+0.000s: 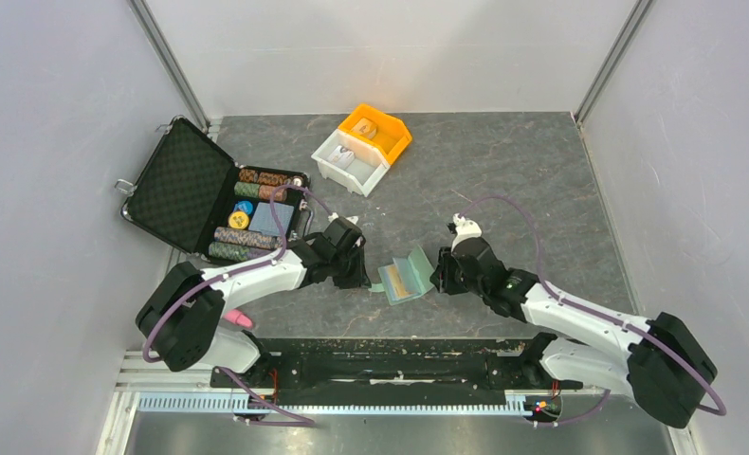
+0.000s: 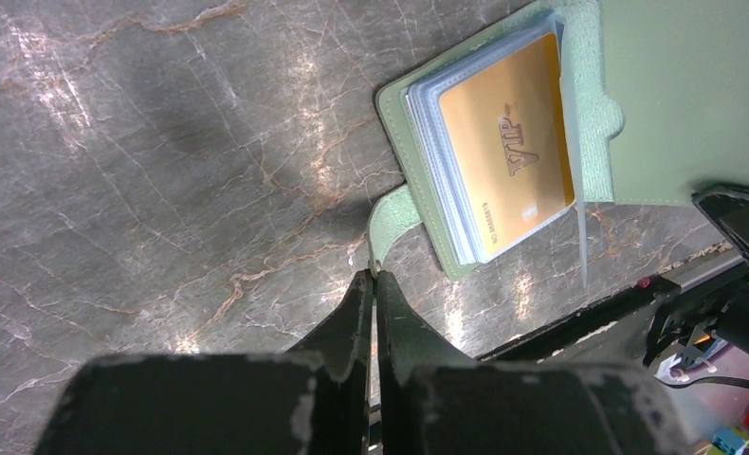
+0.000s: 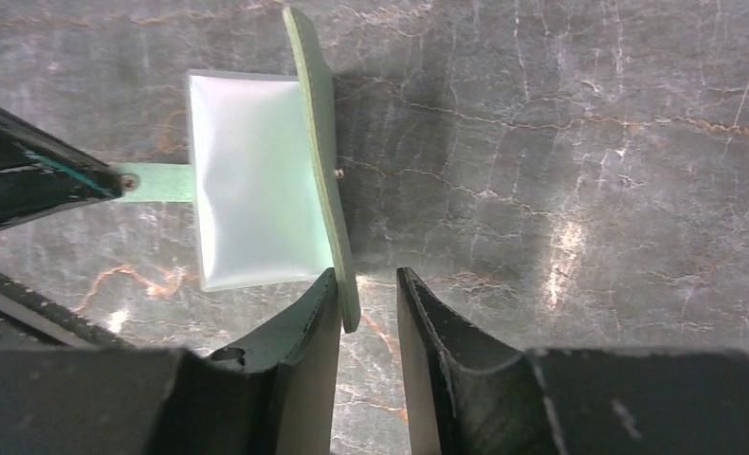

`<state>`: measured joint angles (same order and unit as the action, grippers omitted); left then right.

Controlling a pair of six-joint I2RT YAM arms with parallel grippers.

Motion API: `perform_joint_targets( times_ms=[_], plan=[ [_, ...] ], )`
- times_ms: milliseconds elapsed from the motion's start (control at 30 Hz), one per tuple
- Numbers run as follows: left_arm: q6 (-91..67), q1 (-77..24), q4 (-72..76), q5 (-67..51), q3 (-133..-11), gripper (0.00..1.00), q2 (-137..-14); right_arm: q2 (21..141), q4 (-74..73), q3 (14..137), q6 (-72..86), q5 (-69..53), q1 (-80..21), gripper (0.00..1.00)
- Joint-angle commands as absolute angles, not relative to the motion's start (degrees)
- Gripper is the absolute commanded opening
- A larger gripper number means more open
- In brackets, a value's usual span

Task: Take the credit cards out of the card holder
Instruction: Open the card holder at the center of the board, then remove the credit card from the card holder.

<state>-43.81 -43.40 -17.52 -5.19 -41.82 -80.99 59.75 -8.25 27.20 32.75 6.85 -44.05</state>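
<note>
The sage-green card holder (image 1: 404,276) lies open on the table between my grippers. In the left wrist view an orange-tan card (image 2: 508,147) marked VIP sits in its clear pocket on a stack of sleeves. I cannot make out a blue card. My left gripper (image 2: 374,273) is shut on the holder's side tab (image 2: 390,216). My right gripper (image 3: 369,284) is open, its jaws either side of the raised cover's edge (image 3: 319,142). The cover rests against the left finger, with a gap to the right one. A clear pocket (image 3: 252,180) stands beside the cover.
An open black foam-lined case (image 1: 176,185) with poker chips (image 1: 247,237) and a grey-blue block sits at the left. An orange bin (image 1: 378,128) and a white bin (image 1: 350,161) stand at the back. A pink object (image 1: 239,319) lies by the left arm's base.
</note>
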Motion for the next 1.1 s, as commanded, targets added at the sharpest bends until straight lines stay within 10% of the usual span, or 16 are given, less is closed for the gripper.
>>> perform_joint_targets(
  times_ms=[0,600,1067],
  plan=[
    [-41.2,-43.2,-16.0,-6.2,-43.5,0.04,-81.5,62.9,-6.0,29.5,31.1,9.3,-43.9,0.32],
    [-38.3,-41.9,-22.7,-3.2,-48.9,0.32,-81.2,66.0,2.4,23.2,31.4,4.4,-42.1,0.01],
    [-38.6,-41.9,-17.9,-11.8,-54.3,0.33,-86.6,63.7,6.1,18.3,36.5,0.3,-42.0,0.00]
  ],
)
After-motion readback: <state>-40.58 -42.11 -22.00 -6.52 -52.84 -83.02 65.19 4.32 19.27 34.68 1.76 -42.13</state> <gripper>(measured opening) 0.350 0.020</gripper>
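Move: The left fingertips still pinch the card holder's strap; the cards lie about 6 cm to their right, 1 cm ahead and 2 cm below, and the green cover stands about 11 cm to their right and 3 cm ahead. From the right hand, the cover's middle is roughly 3 cm left, 2 cm ahead and 3 cm below, its free edge close by the part-open fingers. The cards are about 8 cm left of this hand, level with it fore and aft, and 6 cm below. Lower the right gripper about 3 cm onto the cover's free edge, easing it slightly forward and right, and shut the fingers to pinch the edge; keep hold and draw it back some 2 cm and a little lower. Meanwhile open the left fingers to about a third, let go of the strap, then lift that gripper about 5 cm, going forward and right. ##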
